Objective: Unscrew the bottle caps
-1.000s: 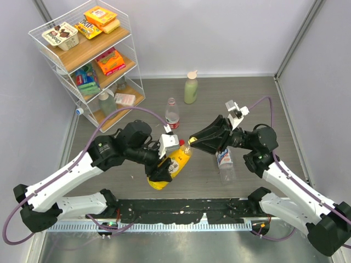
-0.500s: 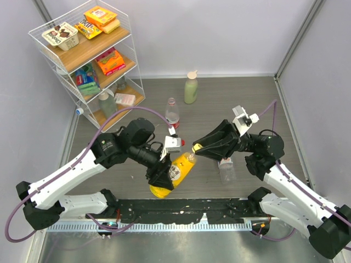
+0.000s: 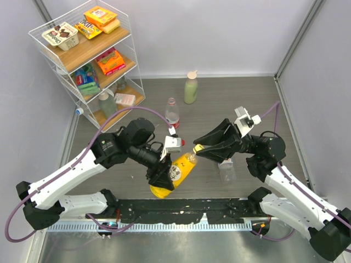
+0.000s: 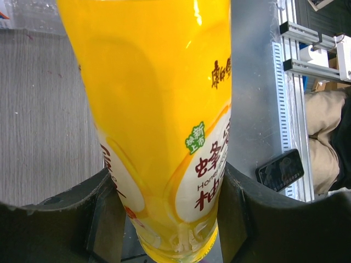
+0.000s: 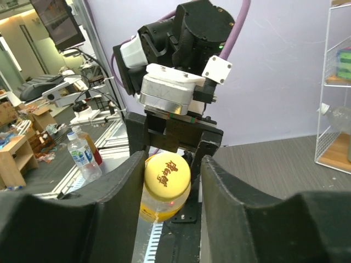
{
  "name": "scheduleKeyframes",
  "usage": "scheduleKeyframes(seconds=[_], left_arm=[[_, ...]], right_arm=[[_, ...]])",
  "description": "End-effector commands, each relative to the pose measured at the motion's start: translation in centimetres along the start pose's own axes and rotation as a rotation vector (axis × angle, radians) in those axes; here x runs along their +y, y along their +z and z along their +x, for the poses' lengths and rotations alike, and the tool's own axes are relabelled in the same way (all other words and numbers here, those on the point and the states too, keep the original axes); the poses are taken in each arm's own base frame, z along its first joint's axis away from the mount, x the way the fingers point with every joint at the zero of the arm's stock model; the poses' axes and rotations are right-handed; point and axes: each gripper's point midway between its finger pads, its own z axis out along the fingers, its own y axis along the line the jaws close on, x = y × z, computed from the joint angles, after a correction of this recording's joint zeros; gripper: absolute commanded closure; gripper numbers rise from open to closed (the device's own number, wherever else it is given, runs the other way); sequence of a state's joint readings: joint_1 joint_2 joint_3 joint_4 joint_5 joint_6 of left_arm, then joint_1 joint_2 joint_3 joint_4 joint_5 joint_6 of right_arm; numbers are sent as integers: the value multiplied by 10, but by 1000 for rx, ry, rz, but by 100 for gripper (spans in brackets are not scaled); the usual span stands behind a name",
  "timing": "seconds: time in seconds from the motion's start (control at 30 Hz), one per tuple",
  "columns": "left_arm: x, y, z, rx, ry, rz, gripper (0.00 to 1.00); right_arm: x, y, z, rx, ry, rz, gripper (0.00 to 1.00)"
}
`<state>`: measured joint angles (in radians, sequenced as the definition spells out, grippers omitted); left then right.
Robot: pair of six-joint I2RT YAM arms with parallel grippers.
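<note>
My left gripper [image 3: 164, 176] [image 4: 170, 204] is shut on the lower body of a yellow drink bottle [image 3: 174, 174] [image 4: 159, 109], holding it tilted above the table with its top toward the right arm. The yellow bottle cap [image 3: 197, 148] [image 5: 167, 175] sits at the bottle's clear neck, between the fingers of my right gripper [image 3: 198, 149] [image 5: 174, 161]. The cap rests against the left finger [image 5: 118, 208]. A narrow gap shows between it and the right finger [image 5: 230, 208], so the jaws stand slightly open. A red and a pale blue-white cap can be made out.
A clear bottle with a red label [image 3: 172, 113] stands behind the arms. A pale green bottle with a beige cap [image 3: 190, 87] stands farther back. Another clear bottle [image 3: 226, 169] lies under my right arm. A wire shelf of snacks [image 3: 88, 55] fills the back left.
The left arm tilted the yellow bottle and drew it nearer, and the right gripper shifted right. Since then the right jaws have eased apart around the cap.
</note>
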<state>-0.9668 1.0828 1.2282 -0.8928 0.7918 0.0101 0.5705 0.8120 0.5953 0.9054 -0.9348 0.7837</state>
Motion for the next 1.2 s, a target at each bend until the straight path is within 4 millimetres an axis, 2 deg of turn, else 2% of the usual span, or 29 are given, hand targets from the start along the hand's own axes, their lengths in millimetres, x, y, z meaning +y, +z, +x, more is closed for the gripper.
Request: scheduleKeyframes(seconds=[0.0,0.03,0.07,0.17,0.4,0.53,0.6,0.67,0.7,0.73,0.77,0.8,0.83,1.07,1.17], left_arm=[[-11,-4,-20,-66,95,37,100],[-10,-3,-18,-61,94,26,100],[-7,-3,-16,-57,92,14,100],[2,-2,-11,-44,83,-28,100],[24,2,2,-9,56,-126,100],[45,-2,7,6,49,-246,100],[54,-5,9,10,49,-301,100],[63,-9,11,8,53,-360,100],[68,-11,11,6,54,-390,100],[72,-14,11,1,59,-417,100],[80,-18,11,-2,57,-472,100],[85,-21,11,-3,58,-505,100],[90,-25,11,-7,59,-540,100],[116,-48,17,-18,60,-745,100],[131,-58,24,2,35,-848,100]], right_arm=[[-11,-1,-7,-40,-37,72,36],[-12,-1,-8,-45,-44,78,31],[-13,-3,-9,-57,-42,96,18],[-20,-6,-14,-82,-63,155,1],[-21,-10,-23,-116,-79,210,0],[-26,-13,-30,-147,-81,265,0],[-35,-16,-33,-150,-77,328,0],[-50,-20,-35,-147,-61,419,0],[-62,-24,-30,-135,-31,478,0],[-68,-26,-35,-146,-30,517,0],[-78,-29,-27,-122,5,563,0],[-81,-29,-31,-127,9,582,0],[-88,-28,-26,-109,32,601,0],[-117,-21,2,-24,176,641,0],[-126,-20,8,-8,210,662,0]])
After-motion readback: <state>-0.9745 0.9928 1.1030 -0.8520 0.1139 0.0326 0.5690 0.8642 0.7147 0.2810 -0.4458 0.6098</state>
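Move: The yellow bottle's cap, still between the right gripper's fingertips, is about 1 cm left of that hand's point. From the right hand, the loose red cap is some 19 cm ahead, 6 cm left and 32 cm below, the Coke bottle 28 cm ahead, 11 cm left and 23 cm below, and the blue-label bottle 8 cm ahead, 16 cm right and 30 cm below. From the left hand, holding the bottle, its cap is about 7 cm ahead, 9 cm right and 9 cm higher. Open the right gripper wide to free the yellow bottle's cap, then carry it forward about 11 cm towards the Coke bottle, turning clockwise some 30 degrees and sinking late. Keep the left grip on the bottle and bring it along forward about 10 cm, down and a little left, swinging counter-clockwise so the cap stays close ahead of the open right fingers. ##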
